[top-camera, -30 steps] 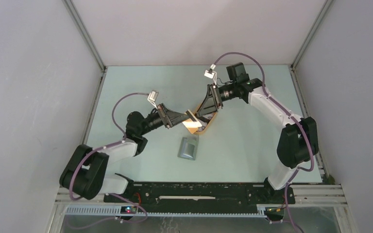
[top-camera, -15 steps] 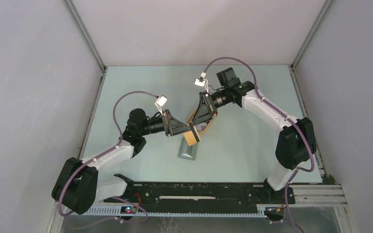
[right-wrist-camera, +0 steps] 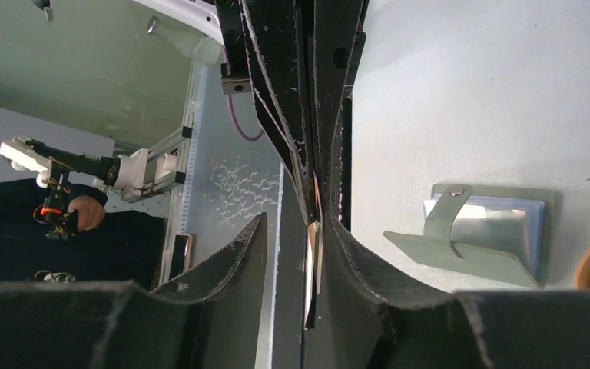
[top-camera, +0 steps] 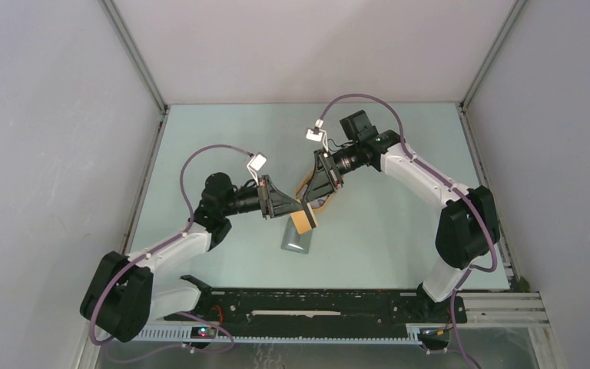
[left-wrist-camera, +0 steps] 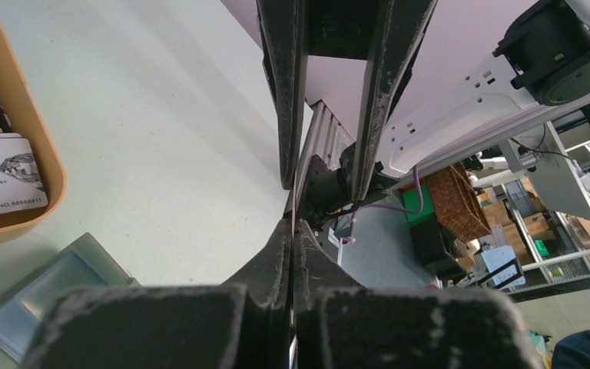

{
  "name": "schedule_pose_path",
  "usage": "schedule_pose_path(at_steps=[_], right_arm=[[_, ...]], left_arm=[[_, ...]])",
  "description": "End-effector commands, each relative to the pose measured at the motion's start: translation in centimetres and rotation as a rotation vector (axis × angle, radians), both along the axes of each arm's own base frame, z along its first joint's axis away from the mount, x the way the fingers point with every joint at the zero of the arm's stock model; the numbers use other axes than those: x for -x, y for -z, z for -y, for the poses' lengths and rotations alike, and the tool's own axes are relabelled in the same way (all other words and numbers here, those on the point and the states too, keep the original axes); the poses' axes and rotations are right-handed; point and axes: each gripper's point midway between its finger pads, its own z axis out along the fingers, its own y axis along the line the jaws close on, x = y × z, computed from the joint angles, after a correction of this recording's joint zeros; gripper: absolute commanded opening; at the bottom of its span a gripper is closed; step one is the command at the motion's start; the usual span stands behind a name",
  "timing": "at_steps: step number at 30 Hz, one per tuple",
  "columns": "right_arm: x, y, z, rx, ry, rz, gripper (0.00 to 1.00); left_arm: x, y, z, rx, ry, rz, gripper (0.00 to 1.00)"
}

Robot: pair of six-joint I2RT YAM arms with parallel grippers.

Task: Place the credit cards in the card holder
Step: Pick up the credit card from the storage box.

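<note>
My left gripper (top-camera: 296, 211) is shut on a tan credit card (top-camera: 304, 221) and holds it broad face up, high above the grey-green card holder (top-camera: 297, 237). The holder lies open on the table with its snap tab (right-wrist-camera: 447, 211) folded across. My right gripper (top-camera: 313, 197) reaches down from behind. Its jaws stand apart around the same card (right-wrist-camera: 313, 254), with a gap on one side. In the left wrist view the card (left-wrist-camera: 293, 209) shows only as a thin line between my shut fingers (left-wrist-camera: 276, 254). Two more credit cards (left-wrist-camera: 4, 181) lie in the orange tray (left-wrist-camera: 42, 146).
The orange oval tray (top-camera: 324, 201) sits just behind the card holder, partly under the right gripper. Both arms crowd the middle of the table. The table's near rail (top-camera: 315, 304) runs below the holder.
The left gripper carried the tan card from over the tray toward the near side, above the card holder. The right gripper followed, and its jaws narrowed around the card.
</note>
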Motion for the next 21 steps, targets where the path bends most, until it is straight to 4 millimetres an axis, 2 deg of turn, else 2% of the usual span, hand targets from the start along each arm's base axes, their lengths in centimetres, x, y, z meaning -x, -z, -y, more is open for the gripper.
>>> schedule_pose_path(at_steps=[1,5,11,13,14,15,17,21], right_arm=[[1.1,-0.2,0.1,-0.013,-0.034,0.019,0.4],[1.2,-0.3,0.1,-0.02,-0.042,0.014,0.29],[1.5,-0.1,-0.2,-0.016,-0.053,0.014,0.25],[1.6,-0.1,-0.3,-0.019,-0.062,0.015,0.11],[1.7,-0.2,-0.4,-0.024,-0.067,0.014,0.03],[1.7,-0.4,-0.4,-0.031,-0.072,0.014,0.0],[1.8,-0.6,-0.2,-0.034,-0.073,0.027,0.0],[1.8,-0.3,0.5,-0.014,-0.054,0.083,0.0]], left_arm=[[-0.5,-3.3,0.5,0.035,0.018,0.113,0.0],[-0.5,-3.3,0.6,0.035,0.021,0.112,0.0],[-0.4,-3.2,0.5,0.035,0.018,0.11,0.0],[-0.4,-3.2,0.5,0.035,0.015,0.11,0.03],[-0.4,-3.1,0.4,0.035,0.012,0.107,0.08],[-0.4,-3.0,0.3,0.035,0.003,0.106,0.14],[-0.5,-2.7,0.1,0.028,-0.027,0.091,0.28],[-0.2,-0.9,-1.0,-0.028,-0.095,0.061,0.43]])
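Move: The credit card is already in the left fingers, its middle roughly 3 cm back of both hand points and 2 cm below them, about 1 cm to the left hand's right and 1 cm to the right hand's left. About 20 cm beneath both hands lies the open card holder, some 2 cm to their left. The storage box stands about 14 cm ahead of them, 4 cm to the right and 18 cm down. The credit card changes hands in mid-air: the right fingers, already part-open around its upper end, shut fully and pinch it, while that hand eases back about 1 cm and slightly down. Once they have nearly closed, the left fingers open to over a third of their range and let go, the left hand staying practically in place without withdrawing. ##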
